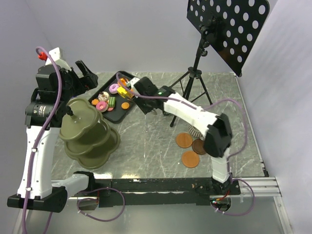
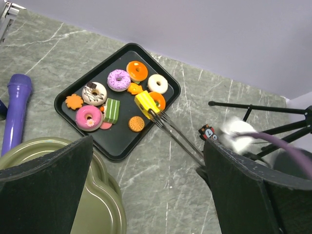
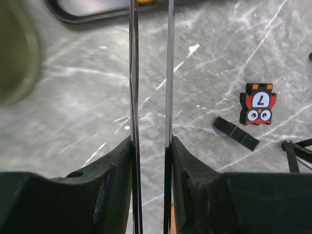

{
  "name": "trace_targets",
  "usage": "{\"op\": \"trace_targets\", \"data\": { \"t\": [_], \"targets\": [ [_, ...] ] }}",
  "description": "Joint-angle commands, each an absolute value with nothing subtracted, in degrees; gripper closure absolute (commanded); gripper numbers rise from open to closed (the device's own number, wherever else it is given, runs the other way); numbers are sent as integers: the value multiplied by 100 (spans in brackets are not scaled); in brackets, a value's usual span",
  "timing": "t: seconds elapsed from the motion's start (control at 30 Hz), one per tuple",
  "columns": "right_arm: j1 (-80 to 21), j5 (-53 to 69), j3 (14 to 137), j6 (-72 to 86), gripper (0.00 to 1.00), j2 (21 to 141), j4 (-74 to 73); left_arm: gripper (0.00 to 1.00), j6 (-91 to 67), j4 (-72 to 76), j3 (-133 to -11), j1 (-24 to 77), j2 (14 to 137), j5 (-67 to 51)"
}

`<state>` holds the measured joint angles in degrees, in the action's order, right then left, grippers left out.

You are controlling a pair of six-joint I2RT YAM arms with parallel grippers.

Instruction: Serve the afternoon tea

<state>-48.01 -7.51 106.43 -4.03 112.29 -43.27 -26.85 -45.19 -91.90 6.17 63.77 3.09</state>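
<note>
Several toy donuts and pastries lie on the black tray (image 2: 69, 112), among them a pink donut (image 2: 89, 117), a purple one (image 2: 119, 79) and a white one (image 2: 157, 83). My right gripper (image 3: 151, 146) is shut on thin metal tongs (image 3: 133, 73). The tong tips (image 2: 155, 115) pinch a yellow pastry (image 2: 146, 104) over the tray. Round brown-orange saucers (image 1: 184, 140) lie by the right arm's base, with a ribbed cup (image 1: 195, 130) partly hidden behind the arm. My left gripper (image 2: 151, 195) hangs open high above the table, nothing between its fingers (image 2: 44, 190).
An olive tiered stand (image 1: 87, 131) stands at the front left, under the left arm. A purple cylinder (image 2: 14, 114) lies left of the tray. A small owl toy (image 3: 257, 103) and a black strip (image 3: 236, 133) lie near a tripod (image 1: 195, 73) holding a perforated board.
</note>
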Motion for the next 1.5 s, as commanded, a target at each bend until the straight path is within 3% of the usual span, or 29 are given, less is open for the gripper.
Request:
{"op": "trace_targets", "data": {
  "t": [0.0,0.33,0.87,1.47],
  "targets": [
    [-4816,-160,10354,-562,75,10249,-4025,0,-2918,-4254,-9387,545,6346,229],
    [-5264,659,10459,-1186,76,9826,-4711,0,-3067,-4333,-9387,536,6320,53],
    [-6056,96,10398,-1283,77,9650,-4764,0,-2988,-4439,-9352,536,6161,-228],
    [-6240,273,11047,-1538,68,10248,-4816,0,-2980,-4447,-9281,536,6108,-185]
  ]
}}
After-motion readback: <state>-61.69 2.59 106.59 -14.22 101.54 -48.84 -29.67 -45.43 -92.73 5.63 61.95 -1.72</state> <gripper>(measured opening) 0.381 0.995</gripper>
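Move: The yellow cake is already pinched in the tongs I hold in my right hand, about 12 cm ahead, 11 cm left and 11 cm below it. It is going to the green tiered stand, whose middle lies roughly 27 cm left of that hand, 10 cm back and 5 cm lower. The black tray is about 14 cm ahead, 17 cm left and 17 cm down. From my left hand the stand is some 12 cm back, 3 cm left and 28 cm below. Keeping my right fingers shut on the tongs, I first lift quickly, about 6 cm, off the tray, then swing back some 13 cm and drift about 5 cm left. Meanwhile I turn the wrist close to 30 degrees counter-clockwise, so the tongs' tips sweep away from the tray and over the stand's near right edge, where I slow almost to a stop. ##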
